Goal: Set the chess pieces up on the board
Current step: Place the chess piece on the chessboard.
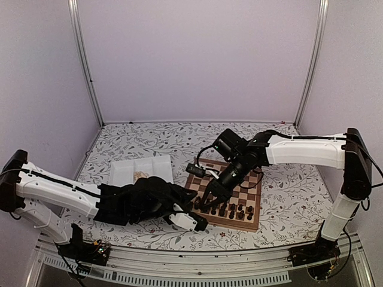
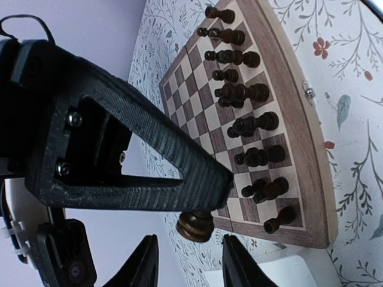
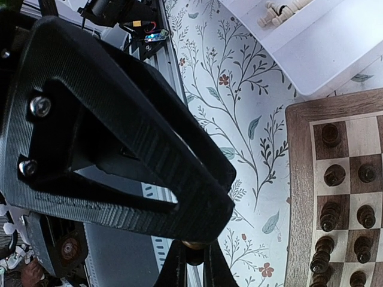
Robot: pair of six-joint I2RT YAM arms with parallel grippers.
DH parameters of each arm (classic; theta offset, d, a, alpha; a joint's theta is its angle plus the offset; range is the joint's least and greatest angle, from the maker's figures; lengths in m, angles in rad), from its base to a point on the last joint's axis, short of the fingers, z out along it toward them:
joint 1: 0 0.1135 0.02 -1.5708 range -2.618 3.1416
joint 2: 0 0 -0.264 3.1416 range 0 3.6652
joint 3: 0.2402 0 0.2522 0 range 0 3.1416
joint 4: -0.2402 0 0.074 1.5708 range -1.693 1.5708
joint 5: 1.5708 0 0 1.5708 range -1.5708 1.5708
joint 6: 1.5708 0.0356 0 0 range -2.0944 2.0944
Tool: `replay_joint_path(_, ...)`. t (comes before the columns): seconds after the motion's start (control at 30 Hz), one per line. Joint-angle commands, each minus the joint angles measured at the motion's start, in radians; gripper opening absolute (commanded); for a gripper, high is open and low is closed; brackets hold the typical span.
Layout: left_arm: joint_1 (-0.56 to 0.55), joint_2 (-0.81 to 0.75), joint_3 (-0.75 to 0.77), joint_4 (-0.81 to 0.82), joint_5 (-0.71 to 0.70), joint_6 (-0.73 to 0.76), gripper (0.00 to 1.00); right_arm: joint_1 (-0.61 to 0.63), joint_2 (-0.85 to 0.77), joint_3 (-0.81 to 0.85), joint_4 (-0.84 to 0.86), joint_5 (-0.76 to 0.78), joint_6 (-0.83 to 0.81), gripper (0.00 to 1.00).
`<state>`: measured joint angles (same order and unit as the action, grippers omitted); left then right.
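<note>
The board (image 1: 258, 210) lies right of centre, with several dark chess pieces (image 1: 237, 210) standing along its near rows, also seen in the left wrist view (image 2: 246, 92) and the right wrist view (image 3: 333, 216). Both grippers meet in the air at the board's near left corner. My right gripper (image 1: 209, 200) is shut, and its thin tips (image 3: 192, 258) pinch a dark piece (image 3: 192, 245). My left gripper (image 1: 197, 221) is open. Its tips (image 2: 191, 260) stand wider than the brown base of a dark piece (image 2: 194, 225), which sits just under its upper finger.
A white three-compartment tray (image 1: 127, 172) sits left of the board and holds pale pieces (image 1: 142, 175), seen also in the right wrist view (image 3: 281, 9). The flowered tablecloth surrounds the board. A metal rail runs along the near edge (image 1: 197, 263).
</note>
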<state>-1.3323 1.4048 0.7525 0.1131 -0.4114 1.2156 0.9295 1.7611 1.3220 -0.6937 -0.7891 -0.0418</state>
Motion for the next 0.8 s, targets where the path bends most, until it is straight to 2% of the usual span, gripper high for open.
replay_joint_path(0.0,-0.023,0.034,0.025,0.050,-0.014,0.007,0.38,0.005,0.023,0.019,0.022,-0.029,0.004,0.02)
replay_joint_path(0.23,-0.026,0.060,0.047,0.041,-0.006,-0.040,0.29,0.005,0.033,0.017,0.049,-0.033,0.025,0.02)
replay_joint_path(0.5,-0.014,0.070,0.054,0.016,0.018,-0.097,0.10,0.006,0.027,0.021,0.091,-0.028,0.078,0.06)
replay_joint_path(0.53,-0.009,0.072,0.057,0.016,0.015,-0.116,0.09,0.005,0.026,0.024,0.089,-0.016,0.079,0.09)
replay_joint_path(0.63,0.041,0.067,0.078,-0.004,0.039,-0.206,0.06,-0.003,0.014,0.031,0.090,0.051,0.089,0.31)
replay_joint_path(0.77,0.169,0.004,0.079,0.009,0.158,-0.375,0.05,-0.082,-0.073,0.034,0.072,0.120,0.087,0.53)
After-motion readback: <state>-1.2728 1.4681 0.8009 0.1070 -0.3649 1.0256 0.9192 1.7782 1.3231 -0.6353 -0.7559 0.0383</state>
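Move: The dark chess piece sits in the right hand's shut fingertips, level with its hand point. It is about 2 cm to the right of the left hand's half-open fingers and 1 cm below them. From the left hand, the board's middle lies roughly 8 cm ahead, 9 cm right and 14 cm down. The corner piece stands about 2 cm ahead, 4 cm left and 12 cm below, and the tray some 10 cm ahead, 19 cm left and 13 cm down. Left hand eases about 1 cm down-right, pinches the chess piece, then draws 2 cm forward as right opens. ##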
